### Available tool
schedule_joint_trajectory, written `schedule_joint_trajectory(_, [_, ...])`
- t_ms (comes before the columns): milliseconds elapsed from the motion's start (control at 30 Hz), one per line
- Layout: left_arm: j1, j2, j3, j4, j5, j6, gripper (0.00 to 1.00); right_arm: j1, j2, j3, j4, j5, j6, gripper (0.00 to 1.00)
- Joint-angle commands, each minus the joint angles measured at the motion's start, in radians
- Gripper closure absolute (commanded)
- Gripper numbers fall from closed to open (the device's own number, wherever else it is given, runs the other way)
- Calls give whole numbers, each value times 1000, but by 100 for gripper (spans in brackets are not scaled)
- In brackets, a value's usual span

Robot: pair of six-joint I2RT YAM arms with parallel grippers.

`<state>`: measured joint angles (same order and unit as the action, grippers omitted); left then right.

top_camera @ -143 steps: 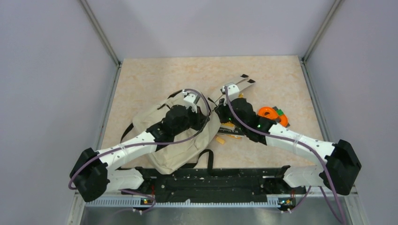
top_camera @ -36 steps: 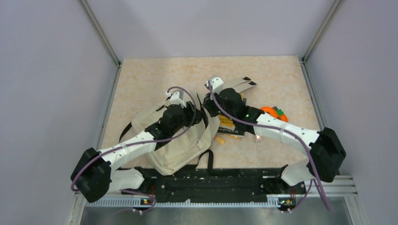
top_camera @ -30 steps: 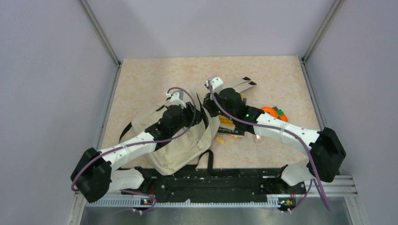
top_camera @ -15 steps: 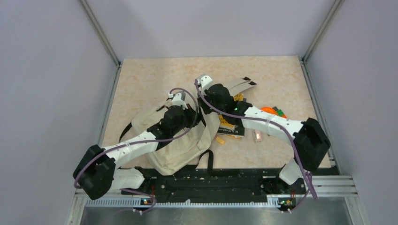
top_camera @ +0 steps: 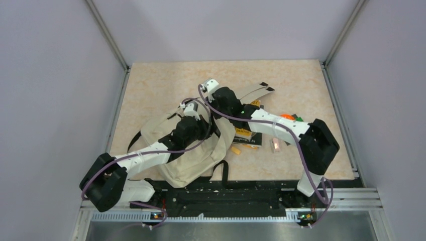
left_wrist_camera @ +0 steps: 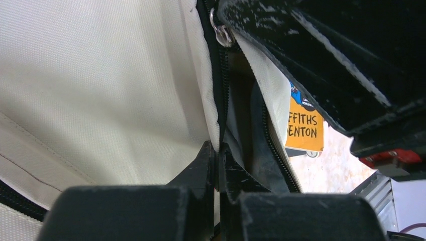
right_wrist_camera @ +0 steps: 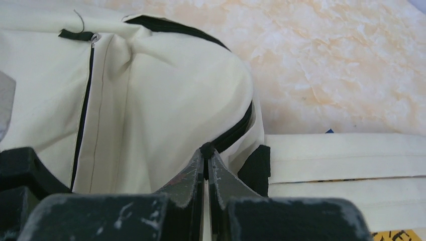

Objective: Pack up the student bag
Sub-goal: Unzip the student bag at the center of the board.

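Note:
The student bag (top_camera: 188,160) is a beige canvas backpack lying at the near left of the table, under both arms. My left gripper (left_wrist_camera: 217,150) is shut on the cloth edge of the student bag (left_wrist_camera: 100,90), right beside its black zipper (left_wrist_camera: 220,75). My right gripper (right_wrist_camera: 206,149) is shut on the black zipper edge at the top of the student bag (right_wrist_camera: 150,100). In the top view the left gripper (top_camera: 210,126) and right gripper (top_camera: 215,106) sit close together over the bag's far right edge, their fingertips hidden.
A book with a yellow-orange cover (top_camera: 246,134) (left_wrist_camera: 305,128) lies just right of the bag. Flat beige shoulder straps (top_camera: 251,92) (right_wrist_camera: 346,155) stretch toward the far right. An orange object (top_camera: 286,117), a small yellow piece (top_camera: 236,150) and a pale pink item (top_camera: 275,145) lie on the marbled tabletop (top_camera: 166,85).
My left gripper has shut on the bag's edge. The right arm has swung left and farther away, still shut on the zipper edge.

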<state>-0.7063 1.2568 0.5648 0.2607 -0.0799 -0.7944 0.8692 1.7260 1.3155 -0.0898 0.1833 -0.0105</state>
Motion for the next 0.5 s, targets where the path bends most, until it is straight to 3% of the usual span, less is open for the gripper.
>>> schedule_joint_trajectory(0, [-24, 21, -36, -73, 71, -3, 100, -7, 31, 104, 93, 87, -49, 100])
schedule_joint_trajectory(133, [-24, 11, -38, -83, 47, -29, 100, -6, 29, 134, 25, 69, -32, 100])
schedule_joint_trajectory(300, [-24, -9, -34, -91, 5, -77, 100, -6, -73, 86, -2, 18, 2, 58])
schedule_joint_trajectory(367, [-25, -15, -36, -86, 6, -81, 100, -6, -128, 40, -1, 16, 35, 47])
schedule_joint_trajectory(467, [-24, -23, -35, -83, 10, -83, 100, -7, -194, -21, -19, 3, 62, 40])
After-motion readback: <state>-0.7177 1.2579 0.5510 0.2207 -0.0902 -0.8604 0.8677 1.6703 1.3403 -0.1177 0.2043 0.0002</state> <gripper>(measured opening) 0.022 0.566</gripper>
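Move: The main zipper's pull tab is already pinched in my right fingertips, its slider about 2 cm back and 2 cm below them. From that hand the book stack lies some 14 cm right, 4 cm back; the shoulder straps about 17 cm right, 9 cm ahead; the pocket zipper's pull roughly 15 cm left, 1 cm back, lower. From my left hand, shut on the bag's opened zipper edge, the tab is around 7 cm ahead, 1 cm right, slightly higher. I draw the zipper pull about 1 cm farther forward with my right hand, then open those fingers to just over half and lift clear, rising some 3 cm while easing back and a little right. My left fingers keep their pinch on the bag edge behind the slider, sinking and drawing back about 1 cm each. ##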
